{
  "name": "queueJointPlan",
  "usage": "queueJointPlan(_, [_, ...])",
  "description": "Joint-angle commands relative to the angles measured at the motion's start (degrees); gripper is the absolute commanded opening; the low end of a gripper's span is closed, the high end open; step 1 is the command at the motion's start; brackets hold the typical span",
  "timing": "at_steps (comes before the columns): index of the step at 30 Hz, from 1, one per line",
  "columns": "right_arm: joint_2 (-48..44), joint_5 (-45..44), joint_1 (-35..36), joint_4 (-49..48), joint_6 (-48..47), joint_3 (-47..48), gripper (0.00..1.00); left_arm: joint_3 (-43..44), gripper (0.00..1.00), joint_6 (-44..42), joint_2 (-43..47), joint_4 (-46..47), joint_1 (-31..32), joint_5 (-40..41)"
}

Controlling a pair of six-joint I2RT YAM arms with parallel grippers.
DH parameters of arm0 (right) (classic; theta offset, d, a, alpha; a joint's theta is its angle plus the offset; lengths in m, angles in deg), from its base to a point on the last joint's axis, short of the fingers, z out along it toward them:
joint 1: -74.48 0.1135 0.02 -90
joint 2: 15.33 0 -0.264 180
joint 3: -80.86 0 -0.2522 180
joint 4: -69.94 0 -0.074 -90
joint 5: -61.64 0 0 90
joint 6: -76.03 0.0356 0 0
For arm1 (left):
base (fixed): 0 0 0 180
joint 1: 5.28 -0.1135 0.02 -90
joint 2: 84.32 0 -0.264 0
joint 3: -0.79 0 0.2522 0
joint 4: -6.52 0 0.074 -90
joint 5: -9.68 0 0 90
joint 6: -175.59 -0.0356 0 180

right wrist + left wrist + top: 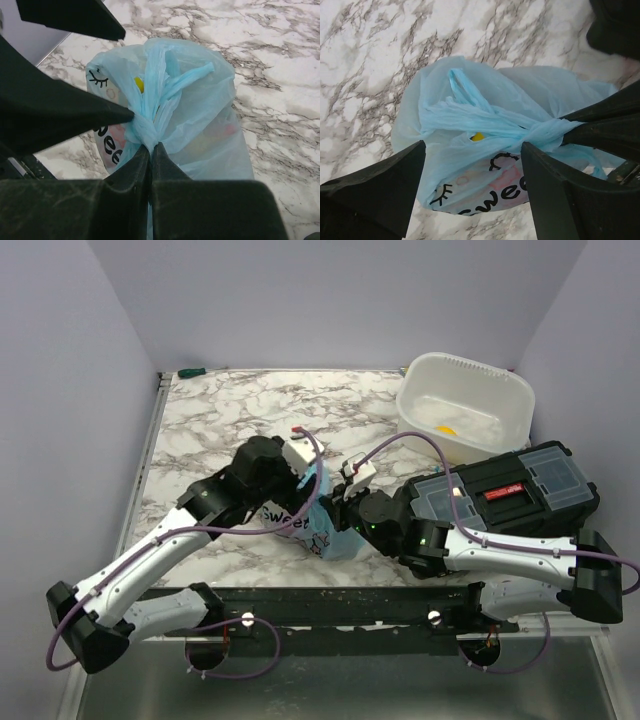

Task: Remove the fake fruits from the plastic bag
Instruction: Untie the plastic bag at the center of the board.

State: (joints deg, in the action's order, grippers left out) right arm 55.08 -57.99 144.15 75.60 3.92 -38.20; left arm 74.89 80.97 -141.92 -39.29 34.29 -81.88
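Note:
The light-blue plastic bag [330,535] stands on the marble table between both arms, its printed side toward the near edge. My right gripper [151,147] is shut on the twisted neck of the plastic bag [200,100], where the handles bunch together. My left gripper [474,147] is open just above the plastic bag [470,115], one finger on each side and touching nothing. A yellow fake fruit [477,136] peeks through a gap under the handles. It also shows in the right wrist view [139,84]. Faint reddish and yellowish shapes show through the bag's wall; the other fruits are hidden.
A white plastic tub [412,405] stands at the back right with a small yellow thing [445,428] in it. A black organiser case [510,490] lies at the right, beside my right arm. A small green object [190,371] sits at the back left corner.

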Motion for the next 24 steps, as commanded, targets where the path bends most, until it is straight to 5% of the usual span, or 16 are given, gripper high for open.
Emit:
queueJointPlan(1, [-0.9,1.0,0.1,-2.1,-0.5,0.4,0.05,2.2,0.77,-8.7,-6.1,-6.3,7.3,20.4])
queueJointPlan(8, [-1.5,1.4,0.1,-1.6,-0.2,0.4,0.05,6.1,0.76,-8.9,-11.3,-8.2,8.4,26.5])
queueJointPlan(13, [-3.1,1.7,0.1,-2.5,0.9,-1.1,0.05,2.8,0.72,-10.5,-9.4,-1.4,8.4,25.3])
queueJointPlan(17, [-2.9,1.9,0.2,-2.4,1.1,-1.2,0.06,1.4,0.52,-9.1,-9.0,1.8,8.3,23.0])
queueJointPlan(22, [-2.2,2.0,0.1,-2.2,2.1,-1.7,0.06,2.3,0.13,-6.4,-9.5,0.9,8.0,19.3])
queueJointPlan(24, [-1.8,1.3,0.1,-2.5,2.1,-1.8,0.06,2.3,0.06,-5.7,-9.2,0.7,8.0,20.0])
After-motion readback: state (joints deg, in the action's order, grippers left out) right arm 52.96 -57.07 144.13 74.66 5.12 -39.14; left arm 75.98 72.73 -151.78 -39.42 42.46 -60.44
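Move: The loose gathered strand of the plastic bag's tie lies about 3 cm ahead of the open left gripper, 1 cm to its right and some 4 cm lower. The right fingertips, already pinching the knot, are about 2 cm back, 4 cm to the right and 3 cm below the left gripper; the bag's body sits level with it fore and aft, 2 cm right and 9 cm below. From the right gripper the strand is roughly 5 cm ahead, 3 cm left and 1 cm lower. Lower the open left gripper some 4 cm towards the bag's tie, rolling it about 25 degrees so that its left side rises, and ease it 3 cm forward until the fingers straddle the loose strand. Then close them nearly shut to pinch it. Keep the right fingers clamped on the knot, letting that hand rise about 1 cm. ##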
